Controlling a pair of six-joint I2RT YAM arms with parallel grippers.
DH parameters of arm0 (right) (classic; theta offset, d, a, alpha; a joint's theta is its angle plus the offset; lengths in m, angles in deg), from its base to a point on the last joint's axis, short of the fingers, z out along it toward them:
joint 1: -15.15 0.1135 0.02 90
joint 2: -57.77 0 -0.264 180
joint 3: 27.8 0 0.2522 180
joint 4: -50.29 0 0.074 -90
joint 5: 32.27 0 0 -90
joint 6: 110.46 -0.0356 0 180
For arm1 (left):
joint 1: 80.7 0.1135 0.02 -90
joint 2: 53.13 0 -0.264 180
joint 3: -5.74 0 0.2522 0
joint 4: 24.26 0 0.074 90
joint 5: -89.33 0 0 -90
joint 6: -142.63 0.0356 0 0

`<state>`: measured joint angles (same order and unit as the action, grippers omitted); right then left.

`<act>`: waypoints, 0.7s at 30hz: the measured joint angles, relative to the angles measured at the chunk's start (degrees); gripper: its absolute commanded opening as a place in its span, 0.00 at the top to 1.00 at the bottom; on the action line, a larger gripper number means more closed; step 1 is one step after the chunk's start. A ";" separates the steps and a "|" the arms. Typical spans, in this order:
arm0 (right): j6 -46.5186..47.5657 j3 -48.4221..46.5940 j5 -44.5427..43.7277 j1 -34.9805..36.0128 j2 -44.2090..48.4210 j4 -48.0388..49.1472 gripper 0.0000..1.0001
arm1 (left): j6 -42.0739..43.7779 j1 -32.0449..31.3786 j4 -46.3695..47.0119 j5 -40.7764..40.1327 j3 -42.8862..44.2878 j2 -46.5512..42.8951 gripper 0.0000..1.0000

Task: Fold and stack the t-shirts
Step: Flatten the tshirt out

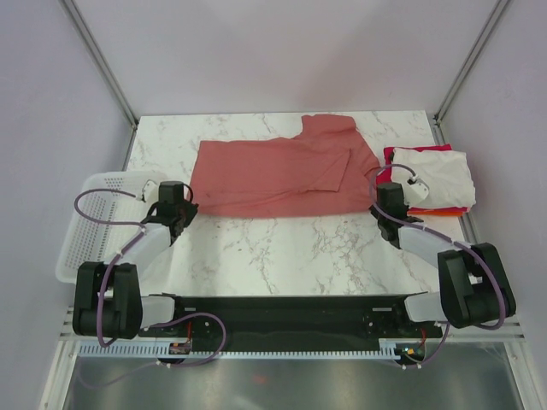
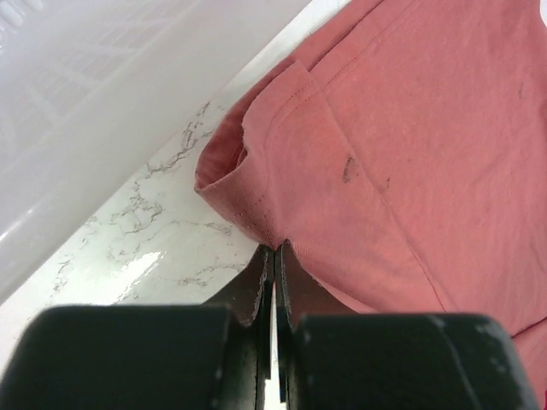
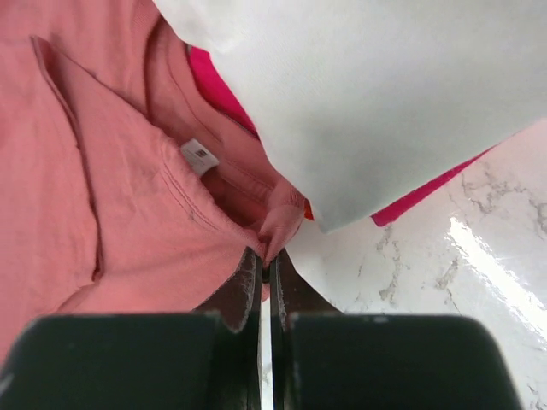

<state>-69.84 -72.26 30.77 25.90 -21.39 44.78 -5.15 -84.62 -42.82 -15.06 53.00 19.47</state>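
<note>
A salmon-red t-shirt (image 1: 273, 175) lies spread across the far half of the marble table, one sleeve folded over its body. My left gripper (image 2: 275, 249) is shut on the shirt's near left corner (image 2: 256, 226); in the top view the left gripper (image 1: 182, 209) sits at that corner. My right gripper (image 3: 267, 256) is shut on a pinch of the salmon-red cloth (image 3: 280, 224) near the collar, where a white label (image 3: 199, 155) shows. The right gripper (image 1: 382, 207) sits at the shirt's near right corner. Beside it is a folded stack: cream-white t-shirt (image 1: 440, 178) on top, magenta (image 3: 427, 195) and orange (image 1: 440, 210) edges beneath.
A white plastic mesh basket (image 1: 94, 222) stands at the table's left edge, right beside my left arm; its wall (image 2: 102, 102) fills the upper left of the left wrist view. The marble table (image 1: 282, 252) shows between the shirt and the arm bases.
</note>
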 measured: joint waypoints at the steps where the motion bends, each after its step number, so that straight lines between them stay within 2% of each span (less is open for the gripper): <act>1: -0.07 -0.11 0.04 -0.02 1.07 -0.72 1.00 | 0.28 0.00 -0.31 0.24 0.31 0.07 0.98; 5: -0.17 -2.78 0.26 -0.11 4.33 -5.64 1.00 | 1.51 0.02 -3.45 1.42 3.76 0.92 0.98; 7: -0.11 -7.13 0.57 -0.11 4.92 -9.66 1.00 | 2.38 0.04 -6.45 1.57 7.02 1.22 0.98; 16: 1.84 -33.57 3.96 -0.13 6.62 -22.99 1.00 | 7.15 0.46 -23.02 1.16 32.22 -1.07 0.98; 21: 4.28 -42.29 6.05 -0.15 15.50 -28.61 1.00 | 9.70 1.51 -29.83 1.40 43.87 -9.03 0.98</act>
<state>-65.56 -114.55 36.82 25.74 -5.89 16.17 4.55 -83.11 -72.66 -13.66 96.87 10.44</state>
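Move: Both grippers already pinch the t-shirt's near corners, just above the table. The shirt's middle lies about 9 cm ahead of and 24 cm to the right of the left hand, some 4 cm lower; the white basket is roughly 20 cm to that hand's left and 5 cm back. From the right hand the shirt's middle is about 9 cm ahead and 23 cm left, its turned-over flap 10 cm ahead and 10 cm left, and the folded stack 8 cm ahead and 15 cm right. Up together and ever faster, both hands hoist the t-shirt's near edge about 30 cm off the table, swinging some 5 cm forward over the shirt on the way and easing back over the last stretch. The wrists tip the fingertips upward 20 to 30 degrees, and both grippers keep their pinch on the corners. ##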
